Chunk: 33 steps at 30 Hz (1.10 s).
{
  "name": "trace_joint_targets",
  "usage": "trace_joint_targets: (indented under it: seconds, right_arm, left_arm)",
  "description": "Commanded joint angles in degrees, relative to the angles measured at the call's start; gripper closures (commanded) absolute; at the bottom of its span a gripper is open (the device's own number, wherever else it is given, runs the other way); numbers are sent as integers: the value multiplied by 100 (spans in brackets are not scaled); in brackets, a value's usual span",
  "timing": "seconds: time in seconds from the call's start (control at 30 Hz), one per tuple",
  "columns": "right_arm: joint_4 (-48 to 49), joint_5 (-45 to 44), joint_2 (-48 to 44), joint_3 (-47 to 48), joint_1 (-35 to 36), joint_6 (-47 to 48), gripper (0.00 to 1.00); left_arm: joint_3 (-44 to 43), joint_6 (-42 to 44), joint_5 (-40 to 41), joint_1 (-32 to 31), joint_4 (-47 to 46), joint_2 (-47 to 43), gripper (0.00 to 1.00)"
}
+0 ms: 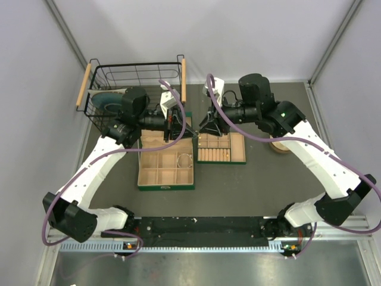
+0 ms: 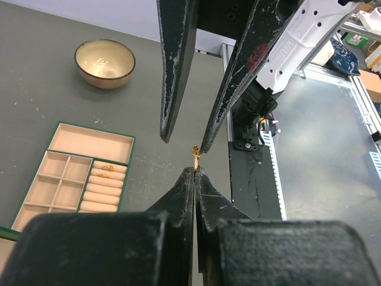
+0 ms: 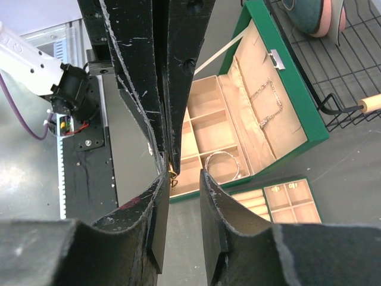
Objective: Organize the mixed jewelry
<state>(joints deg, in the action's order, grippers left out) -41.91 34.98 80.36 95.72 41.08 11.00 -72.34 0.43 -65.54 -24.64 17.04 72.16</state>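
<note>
My left gripper [image 2: 194, 168] is shut on a tiny gold ring [image 2: 194, 154], which sticks out past its tips above the dark table. My right gripper [image 3: 183, 177] faces it tip to tip, open, with a finger on each side of the ring [image 3: 173, 177]; the ring lies close to one pad, and I cannot tell if they touch. From above, the two grippers [image 1: 193, 127] meet over the gap between the green box [image 1: 165, 186] and its tray [image 1: 221, 161]. A silver bracelet [image 3: 225, 165] lies in a box compartment. More gold rings [image 2: 107, 168] sit in the tray.
A thin chain [image 3: 268, 104] hangs inside the box's open lid. A round tan bowl [image 2: 105, 63] stands to the right of the tray, under my right arm. A black wire basket [image 1: 137, 74] with wooden handles stands at the back left.
</note>
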Motion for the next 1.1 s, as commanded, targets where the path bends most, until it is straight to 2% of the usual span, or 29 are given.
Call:
trace_joint_targets:
  seconds: [0.0, 0.43, 0.63, 0.73, 0.8, 0.83, 0.9, 0.97, 1.07]
  right_arm:
    - [-1, 35, 41, 210, 119, 104, 74]
    - [-124, 18, 94, 166, 260, 183, 81]
    - [-142, -35, 94, 219, 269, 200, 91]
    - [-142, -70, 94, 254, 269, 191, 100]
    - [-142, -167, 77, 254, 269, 174, 100]
    - [-133, -228, 77, 271, 269, 165, 100]
    - [-107, -544, 77, 289, 260, 78, 100]
    - [-10, -1062, 68, 280, 260, -97, 100]
    - [226, -1747, 50, 149, 269, -308, 100]
  left_arm:
    - [-255, 177, -56, -58, 19, 17, 100]
    - [-316, 283, -38, -76, 159, 26, 100]
    - [-264, 326, -29, -84, 195, 35, 100]
    - [-220, 344, -3, -84, 195, 52, 100]
    - [-185, 397, 85, -76, 195, 18, 100]
    - [-141, 414, 155, -84, 195, 0, 98]
    - [-45, 449, 619, -76, 203, -96, 85]
    - [70, 476, 1285, -49, 116, -298, 76]
    - [395, 397, 1920, 21, -244, -666, 54]
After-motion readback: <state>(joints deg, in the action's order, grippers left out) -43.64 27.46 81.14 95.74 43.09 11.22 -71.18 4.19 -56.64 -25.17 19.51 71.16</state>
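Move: The gold jewelry piece is in the left hand's shut tips, about 1 cm to the right of that hand and level with it. From the right hand it lies about 1 cm back, 1 cm left and 1 cm down, beside the half-open fingertips. From the right hand, some 35 cm below, the small tray is about 9 cm ahead and 8 cm right, the bracelet 4 cm ahead and 7 cm left, and the box compartments 1 cm ahead and 14 cm left. The right hand eases about 1 cm back and down, with a slight shift left, while its part-open fingers close fully and pinch the gold jewelry piece at the tips of the left hand, which holds it still. Only then does the left open about a third and let go, moving some 2 cm forward and down with a small counter-clockwise turn, as the right hand, still shut, swings nearly 2 cm forward, turning slightly clockwise. ##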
